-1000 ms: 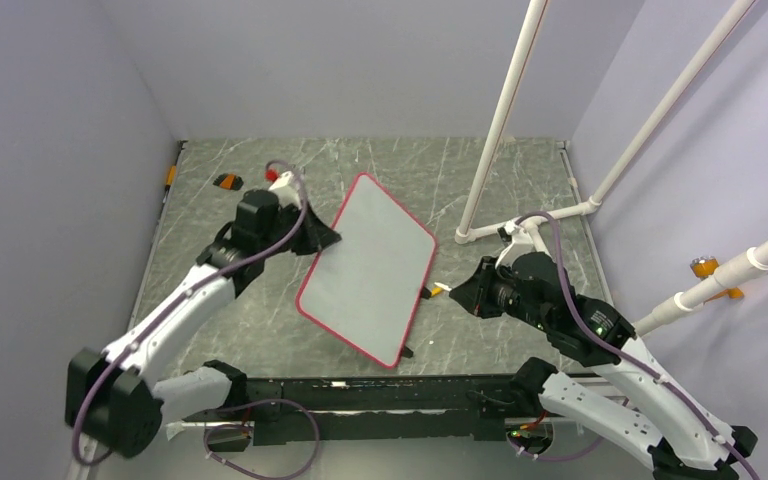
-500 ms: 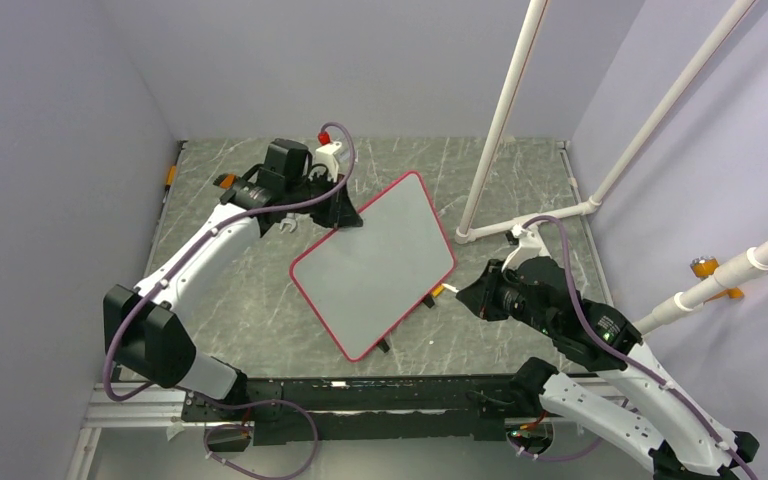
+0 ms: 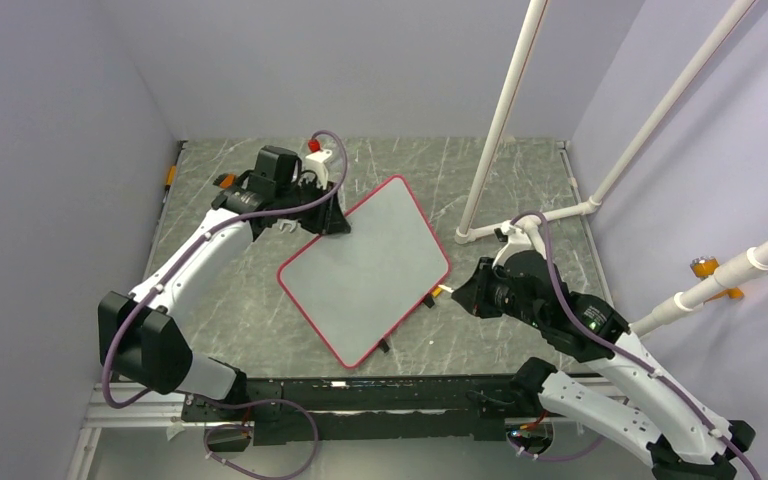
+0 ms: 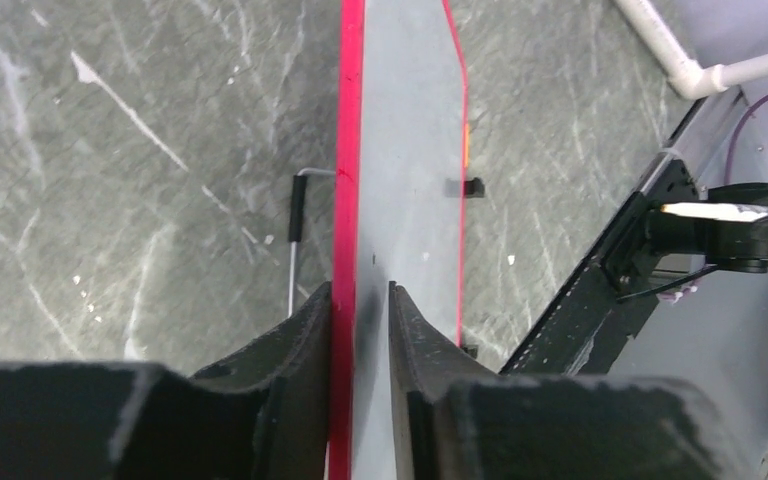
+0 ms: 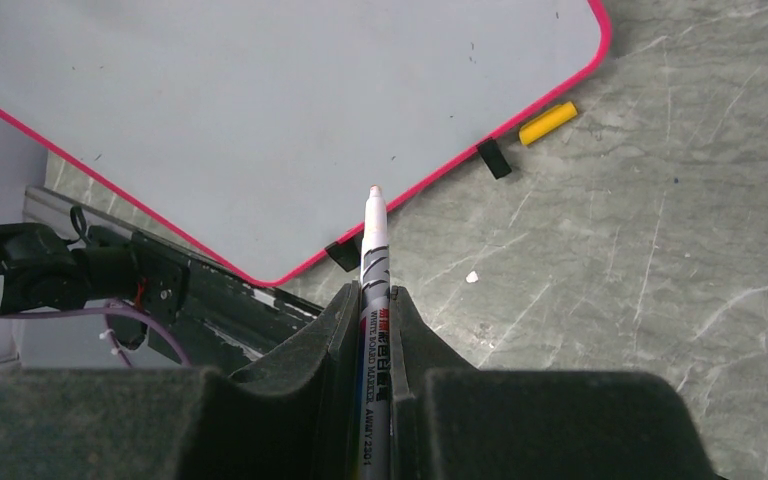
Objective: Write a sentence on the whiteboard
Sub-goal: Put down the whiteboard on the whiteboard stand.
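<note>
The whiteboard (image 3: 365,270), red-framed with a plain grey-white face, lies askew in mid-table. No sentence is in view on it. My left gripper (image 3: 332,222) straddles its far-left edge. In the left wrist view one pad touches the red frame (image 4: 348,150) and the other stands a little off the board's face, so the left gripper (image 4: 360,290) is slightly open. My right gripper (image 5: 375,292) is shut on a whiteboard marker (image 5: 374,250). Its tip points at the board's near-right edge (image 5: 420,190) and hovers just off it. A yellow cap (image 5: 547,122) lies beside that edge.
White pipe posts (image 3: 500,120) rise from the back right, their foot (image 3: 520,222) close behind my right arm. A small orange-black piece (image 3: 225,181) sits at the back left. Black clips (image 5: 493,158) jut from the board's edge. A black-handled wire (image 4: 297,215) lies beside the board.
The left arm swung a little back and turned the board clockwise, then slid it slightly near-left. Its jaws have loosened on the edge. The right gripper with the marker barely moved.
</note>
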Controlling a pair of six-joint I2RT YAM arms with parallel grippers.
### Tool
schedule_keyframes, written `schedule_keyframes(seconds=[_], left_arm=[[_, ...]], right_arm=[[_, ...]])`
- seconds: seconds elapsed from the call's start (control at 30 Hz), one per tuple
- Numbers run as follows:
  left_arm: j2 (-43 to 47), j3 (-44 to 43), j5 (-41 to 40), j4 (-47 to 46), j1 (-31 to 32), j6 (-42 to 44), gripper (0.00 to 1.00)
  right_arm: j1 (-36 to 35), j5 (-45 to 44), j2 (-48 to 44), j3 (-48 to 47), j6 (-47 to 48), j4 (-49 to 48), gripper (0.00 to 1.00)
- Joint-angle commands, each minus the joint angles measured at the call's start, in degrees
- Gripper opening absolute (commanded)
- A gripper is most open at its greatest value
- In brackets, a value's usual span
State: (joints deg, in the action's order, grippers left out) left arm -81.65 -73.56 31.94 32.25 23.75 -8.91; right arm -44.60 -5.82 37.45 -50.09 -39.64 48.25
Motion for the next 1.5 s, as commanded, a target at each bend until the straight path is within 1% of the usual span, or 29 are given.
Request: schedule_keyframes(seconds=[0.0,0.1,0.2,0.33,0.4,0.53,0.7,0.93,1.07,1.13,1.23,1.47], left_arm=[[1.95,1.7,1.35,1.83,-1.82,3.18,0.31],[1.55,2.4,2.25,1.34,-2.96,3.22,0.34],[0.78,2.53,2.92,1.39,-3.72,3.2,0.34],[0.1,2.38,4.27,0.62,-3.78,2.44,0.36],[-0.08,2.22,4.91,0.01,-3.75,1.71,0.38],[-0.52,1.14,5.52,-0.4,-3.76,0.87,0.47],[-0.55,-0.47,2.95,0.87,-3.8,0.94,0.62],[-1.23,-2.95,2.4,3.64,-5.06,2.2,0.73],[-1.62,-4.16,2.06,4.9,-5.74,2.88,0.76],[-1.56,-4.49,2.24,5.31,-6.5,3.02,0.76],[-0.46,-3.99,3.71,4.43,-8.57,2.72,0.77],[2.06,-3.18,4.67,6.71,-13.14,4.3,0.78]], right_arm=[[-0.05,0.2,0.46,-0.27,-0.07,-2.97,0.0],[-0.05,0.2,0.92,-0.19,-0.17,-3.28,0.0],[-0.05,0.33,1.38,0.12,-0.34,-3.87,0.0],[-0.04,0.63,1.95,0.42,-0.44,-4.49,0.0],[-0.05,0.71,2.27,0.43,-0.37,-4.56,0.0],[0.0,0.73,2.61,0.38,-0.29,-4.74,0.0],[-0.06,0.81,2.96,0.16,-0.02,-4.75,0.0],[-0.06,1.21,2.92,0.32,0.25,-4.77,0.0],[-0.05,0.99,2.55,0.42,0.38,-4.66,0.0],[-0.05,0.99,2.47,0.51,0.35,-4.57,0.0],[-0.05,1.07,2.29,0.83,0.22,-4.63,0.0],[0.02,1.3,2.0,1.73,-0.08,-4.99,0.0]])
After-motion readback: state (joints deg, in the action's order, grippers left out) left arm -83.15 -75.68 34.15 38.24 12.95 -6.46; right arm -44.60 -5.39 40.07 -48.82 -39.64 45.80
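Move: The left hand has the whiteboard by the middle of its raised upper-left edge, fingers just starting to part. The board's middle lies about 7 cm back, 5 cm right and 10 cm below. The stand's two black clips sit at its low edge, roughly 12 cm back and 19 cm right, and 23 cm back and 8 cm right, some 20 cm down. From the marker-holding right hand, the board's middle is about 8 cm ahead, 18 cm left and 9 cm lower. Down and to the left, about 3 cm each way, the left hand first eases the whiteboard's raised edge back towards its stand. It then almost halts there while its fingers spread wide around the edge and let go, and finally backs off forward and to the left by some 3 cm each way, rising about 2 cm. ##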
